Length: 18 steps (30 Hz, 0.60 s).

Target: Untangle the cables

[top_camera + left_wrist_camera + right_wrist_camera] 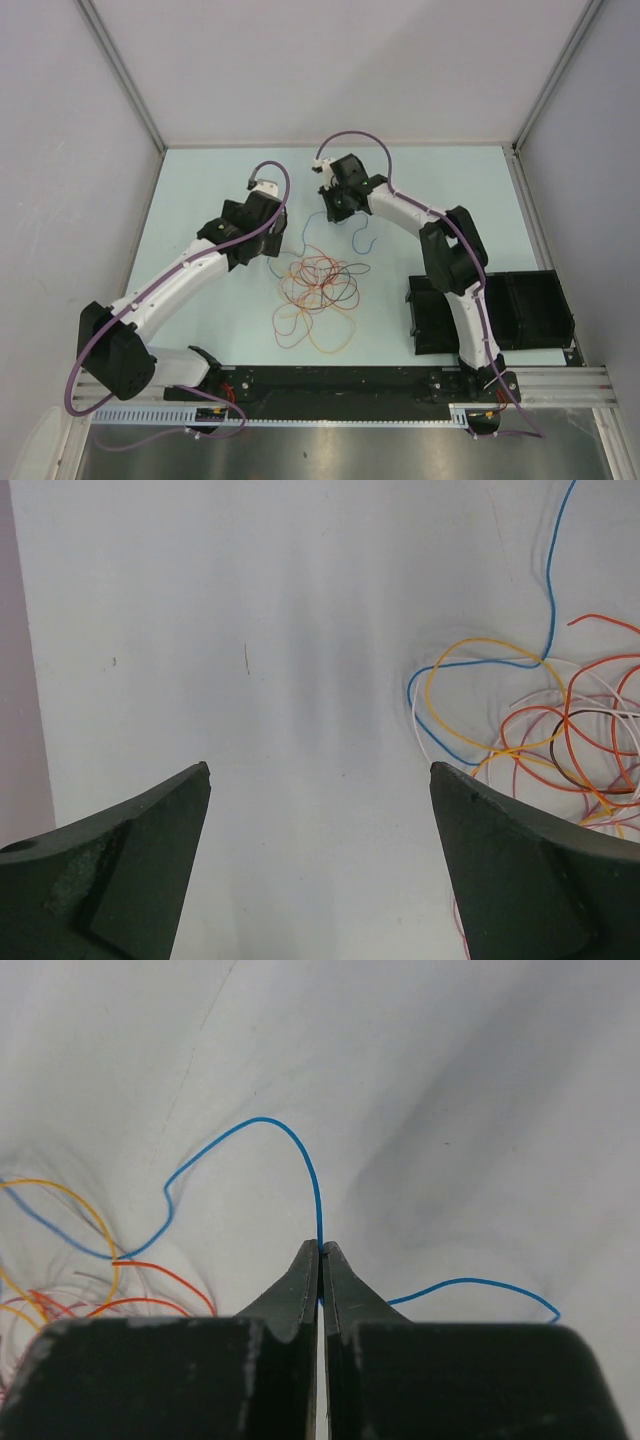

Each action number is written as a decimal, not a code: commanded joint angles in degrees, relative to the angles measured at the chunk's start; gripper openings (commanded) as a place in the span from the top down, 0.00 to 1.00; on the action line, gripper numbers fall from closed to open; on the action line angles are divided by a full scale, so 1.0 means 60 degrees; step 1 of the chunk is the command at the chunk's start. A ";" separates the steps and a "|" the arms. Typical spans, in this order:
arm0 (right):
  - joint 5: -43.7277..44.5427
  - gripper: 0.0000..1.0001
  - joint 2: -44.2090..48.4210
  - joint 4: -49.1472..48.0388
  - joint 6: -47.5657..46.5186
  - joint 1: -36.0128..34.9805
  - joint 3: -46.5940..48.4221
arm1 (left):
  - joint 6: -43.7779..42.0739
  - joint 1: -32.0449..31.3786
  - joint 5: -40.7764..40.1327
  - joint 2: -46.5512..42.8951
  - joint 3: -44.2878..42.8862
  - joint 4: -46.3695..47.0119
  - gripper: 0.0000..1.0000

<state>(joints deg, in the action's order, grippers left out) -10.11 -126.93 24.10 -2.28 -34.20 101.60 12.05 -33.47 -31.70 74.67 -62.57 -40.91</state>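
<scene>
The cables (318, 290) lie in a loose tangle of orange, red, pale and blue loops on the table's middle. In the right wrist view my right gripper (321, 1248) is shut on the blue cable (250, 1125), which arcs up from the fingertips and runs left into the tangle (60, 1300); its other end trails right. From above, the right gripper (347, 215) sits just behind the pile. My left gripper (320, 770) is open over bare table with nothing between its fingers, and the tangle (560, 730) lies to its right. From above, the left gripper (272, 246) is beside the pile's left rear.
Black open bins (520, 310) stand at the right, beside the right arm's base. Grey walls close in the table (200, 200) at the back and both sides. A black rail (330, 380) runs along the near edge.
</scene>
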 commanded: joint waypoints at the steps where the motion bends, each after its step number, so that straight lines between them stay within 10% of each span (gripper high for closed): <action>1: 0.0819 1.00 0.1890 0.0771 0.0672 0.0147 0.1185 | 0.0056 0.0013 -0.0297 -0.0038 0.0056 -0.0023 0.04; 18: 0.2665 1.00 0.8787 0.0158 0.4144 0.2168 -0.1213 | 0.0027 0.0013 -0.0239 -0.0097 0.0071 -0.0053 0.05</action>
<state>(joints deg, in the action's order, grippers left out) 1.23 -79.24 24.05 16.95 -22.37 99.61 12.05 -33.47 -32.40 74.67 -62.54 -41.25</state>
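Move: The blue cable is already pinched between the right fingertips, some 3 cm above the table. From this hand the middle of the tangle lies about 16 cm back and 4 cm to the left; nearer stands the red cable end, 6 cm back and 7 cm left. The blue tail end lies about 5 cm back and 9 cm right. From the left hand the pinched blue cable is roughly 12 cm ahead, 20 cm right and 11 cm lower. Keep the right gripper shut on the blue cable and whip it up and away from the tangle: rise about 40 cm, at first almost straight up, then swinging some 17 cm to the right and slightly back. As you rise, tip the fingers up from steeply down until they point nearly level ahead, turning the hand clockwise by about 30 degrees. ##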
